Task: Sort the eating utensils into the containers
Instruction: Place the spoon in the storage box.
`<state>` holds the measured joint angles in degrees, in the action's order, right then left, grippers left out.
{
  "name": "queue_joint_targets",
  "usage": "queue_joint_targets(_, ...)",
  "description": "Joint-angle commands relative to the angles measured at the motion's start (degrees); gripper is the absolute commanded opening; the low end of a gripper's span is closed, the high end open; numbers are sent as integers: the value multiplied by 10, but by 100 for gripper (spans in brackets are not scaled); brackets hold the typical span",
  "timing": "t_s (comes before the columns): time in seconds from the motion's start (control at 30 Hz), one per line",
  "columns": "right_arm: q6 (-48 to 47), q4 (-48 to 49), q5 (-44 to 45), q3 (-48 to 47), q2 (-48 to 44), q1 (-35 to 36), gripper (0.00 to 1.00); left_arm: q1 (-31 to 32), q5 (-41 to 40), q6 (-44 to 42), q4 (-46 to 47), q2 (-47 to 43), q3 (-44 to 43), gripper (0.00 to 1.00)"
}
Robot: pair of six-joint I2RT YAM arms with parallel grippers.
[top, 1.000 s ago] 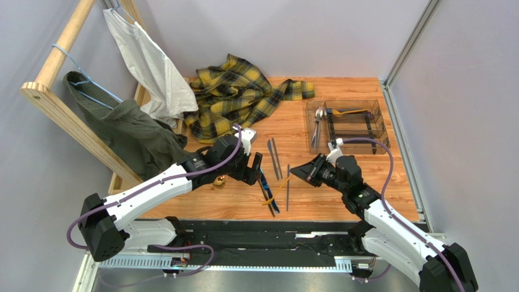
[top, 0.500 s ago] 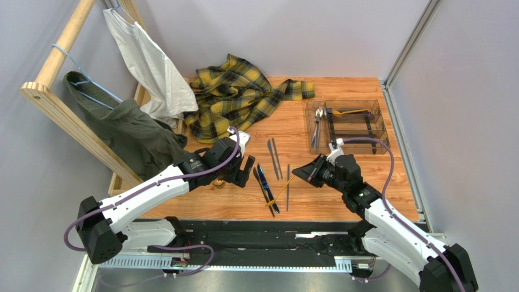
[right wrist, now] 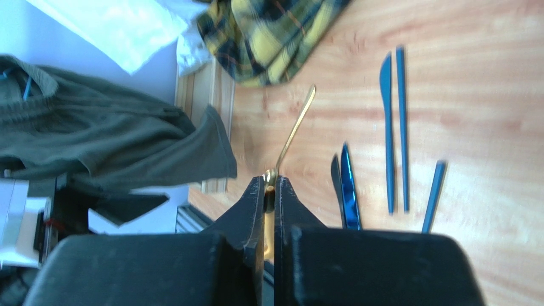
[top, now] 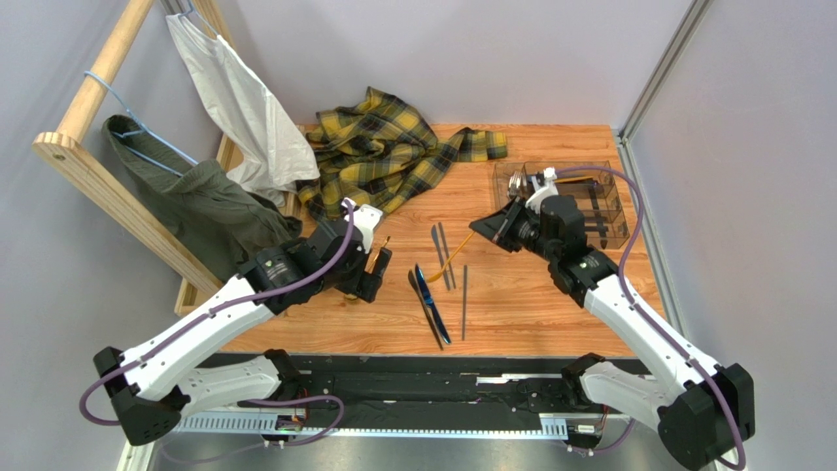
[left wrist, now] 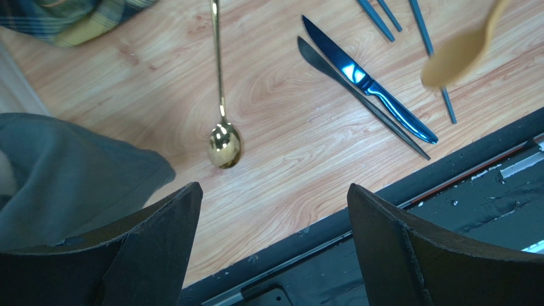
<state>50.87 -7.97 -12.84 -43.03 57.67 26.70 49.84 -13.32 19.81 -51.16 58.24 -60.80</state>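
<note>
My right gripper (top: 494, 232) (right wrist: 269, 182) is shut on a gold spoon (top: 450, 263) (right wrist: 295, 127), which hangs above the table left of the containers (top: 615, 212), a clear tray holding a gold spoon (top: 567, 180) and silver pieces (top: 512, 202). My left gripper (top: 378, 272) (left wrist: 273, 191) stands open and empty above a second gold spoon (left wrist: 221, 135) lying on the wood. An iridescent blue knife (top: 430, 300) (left wrist: 373, 92) and a dark knife (left wrist: 348, 86) lie side by side. Two dark pieces (top: 442, 253) (right wrist: 394, 127) and a dark stick (top: 464, 300) (right wrist: 434, 191) lie nearby.
A yellow plaid shirt (top: 383, 147) is heaped at the back. A wooden rack (top: 93, 157) on the left carries a green garment (top: 206, 211) and a white one (top: 246, 108); the green cloth (left wrist: 64, 172) reaches close to the left gripper. A black rail (top: 422, 378) runs along the table's front edge.
My right gripper has lifted the gold spoon off the blue knife and carried it back. The open left gripper has drawn back to the left.
</note>
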Motion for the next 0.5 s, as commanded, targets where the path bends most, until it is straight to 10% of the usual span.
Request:
queue_joint_targets(0.0, -51, -20, -2, -84, 36, -30, 0, 1, -36, -24, -55, -35, -12, 93)
queue_joint_targets(0.47, -95, -61, -69, -256, 176, -230, 0, 2, -62, -42, -20, -82, 19, 93)
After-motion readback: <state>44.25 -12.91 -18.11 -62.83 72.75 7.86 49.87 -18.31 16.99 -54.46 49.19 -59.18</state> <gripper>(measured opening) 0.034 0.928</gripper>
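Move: I still hold the yellow spoon by its handle in my right hand. The storage box's middle lies about 18 cm ahead of that hand, 26 cm to its right and 18 cm lower. The fork in the box's left compartment is some 18 cm ahead and 13 cm right, and the dark knife lies about 7 cm left and 4 cm ahead. From my left hand, the box is roughly 27 cm ahead and 47 cm right. With my right fingers kept shut on the spoon handle, I swing the spoon forward about 11 cm towards the storage box, bending more and more to the right (8 cm in all) and climbing 5 cm, mostly early on; the wrist turns some 10 degrees clockwise. My wide-open, empty left hand draws away leftward, rising slightly. ##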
